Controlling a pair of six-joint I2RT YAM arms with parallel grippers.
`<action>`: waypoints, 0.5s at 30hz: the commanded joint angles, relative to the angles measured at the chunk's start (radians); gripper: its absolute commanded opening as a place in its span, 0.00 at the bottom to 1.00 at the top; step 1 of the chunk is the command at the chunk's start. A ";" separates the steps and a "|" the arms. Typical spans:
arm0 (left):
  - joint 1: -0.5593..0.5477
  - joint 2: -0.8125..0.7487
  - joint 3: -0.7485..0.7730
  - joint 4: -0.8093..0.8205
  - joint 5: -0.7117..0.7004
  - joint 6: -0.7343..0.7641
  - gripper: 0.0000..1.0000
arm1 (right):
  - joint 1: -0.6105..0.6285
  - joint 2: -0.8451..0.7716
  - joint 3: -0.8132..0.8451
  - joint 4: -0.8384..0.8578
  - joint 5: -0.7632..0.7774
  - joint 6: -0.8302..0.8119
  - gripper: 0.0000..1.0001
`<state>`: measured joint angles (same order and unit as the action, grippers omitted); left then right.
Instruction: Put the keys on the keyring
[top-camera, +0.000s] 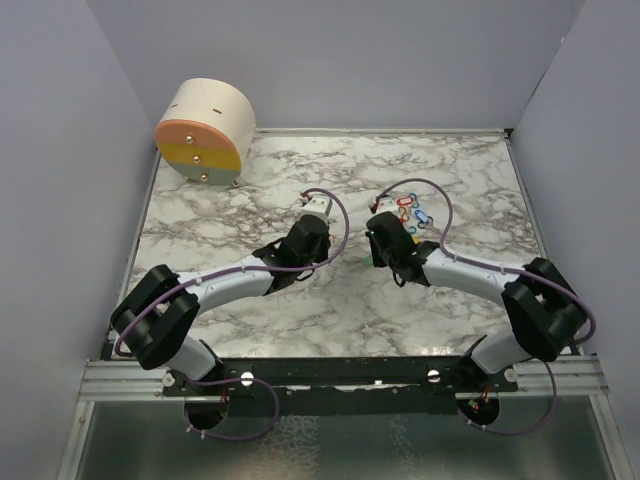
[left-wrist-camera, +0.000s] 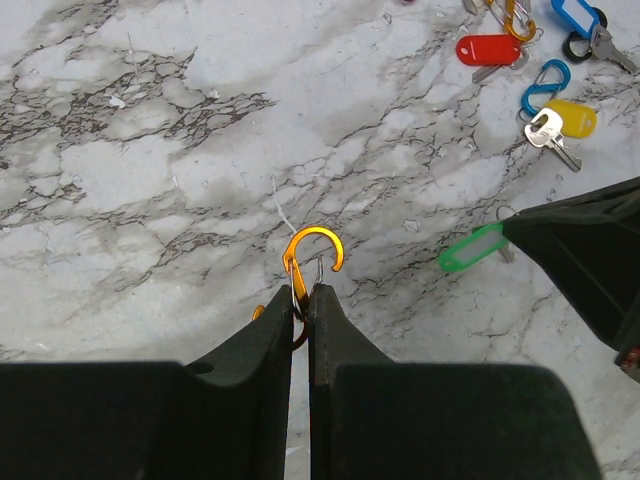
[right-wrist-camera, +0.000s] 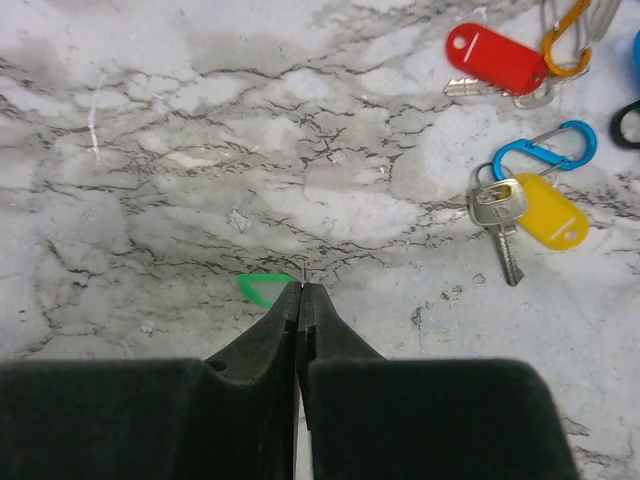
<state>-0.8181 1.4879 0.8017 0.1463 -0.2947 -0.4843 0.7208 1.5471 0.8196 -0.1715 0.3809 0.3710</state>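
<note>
My left gripper (left-wrist-camera: 302, 290) is shut on an orange carabiner keyring (left-wrist-camera: 312, 250), whose hook sticks out past the fingertips just above the marble table (left-wrist-camera: 150, 170). My right gripper (right-wrist-camera: 300, 286) is shut on the thin wire ring of the green-tagged key. The green tag (right-wrist-camera: 260, 288) peeks out left of the fingertips and also shows in the left wrist view (left-wrist-camera: 470, 248). Its key is hidden. A red-tagged key (right-wrist-camera: 495, 58), a yellow-tagged key (right-wrist-camera: 548, 212) and a blue carabiner (right-wrist-camera: 545, 150) lie ahead to the right. In the top view both grippers are mid-table, left (top-camera: 316, 203) and right (top-camera: 378, 212).
A round tan drum with an orange, yellow and green face (top-camera: 205, 130) stands at the back left corner. A blue-tagged key (left-wrist-camera: 575, 15) and a second orange carabiner (right-wrist-camera: 568, 35) lie in the key cluster (top-camera: 410, 210). Grey walls enclose the table.
</note>
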 joint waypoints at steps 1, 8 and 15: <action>0.004 -0.043 -0.005 0.006 0.029 -0.001 0.00 | 0.005 -0.135 -0.060 0.116 0.020 -0.072 0.01; -0.001 -0.056 0.012 0.002 0.080 -0.005 0.00 | 0.005 -0.272 -0.134 0.189 -0.092 -0.155 0.01; -0.029 -0.061 0.029 0.001 0.104 -0.007 0.00 | 0.005 -0.342 -0.191 0.274 -0.264 -0.249 0.01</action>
<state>-0.8284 1.4570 0.8021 0.1429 -0.2291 -0.4850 0.7208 1.2392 0.6544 0.0055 0.2539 0.2039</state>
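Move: The right hand already pinches the ring of the green key tag low over the table; the orange carabiner in the left fingers is about 8 cm to its left, 2 cm ahead and 6 cm higher. The yellow tag with its key lies some 9 cm right and 5 cm ahead of the right hand, and a red tag 6 cm right and 10 cm ahead, both about 2 cm lower. From the left hand, the green tag is roughly 8 cm right, 1 cm back and 7 cm below. Upward and quickly at first, the right hand carries the ring with the green tag about 6.5 cm towards the height of the orange carabiner, easing back and left only as it slows. Its wrist tips the fingers up and swings counter-clockwise, each by 10 to 15 degrees, fingers shut. The left hand keeps its pinch on the carabiner and shifts a centimetre or so right, back and up. ##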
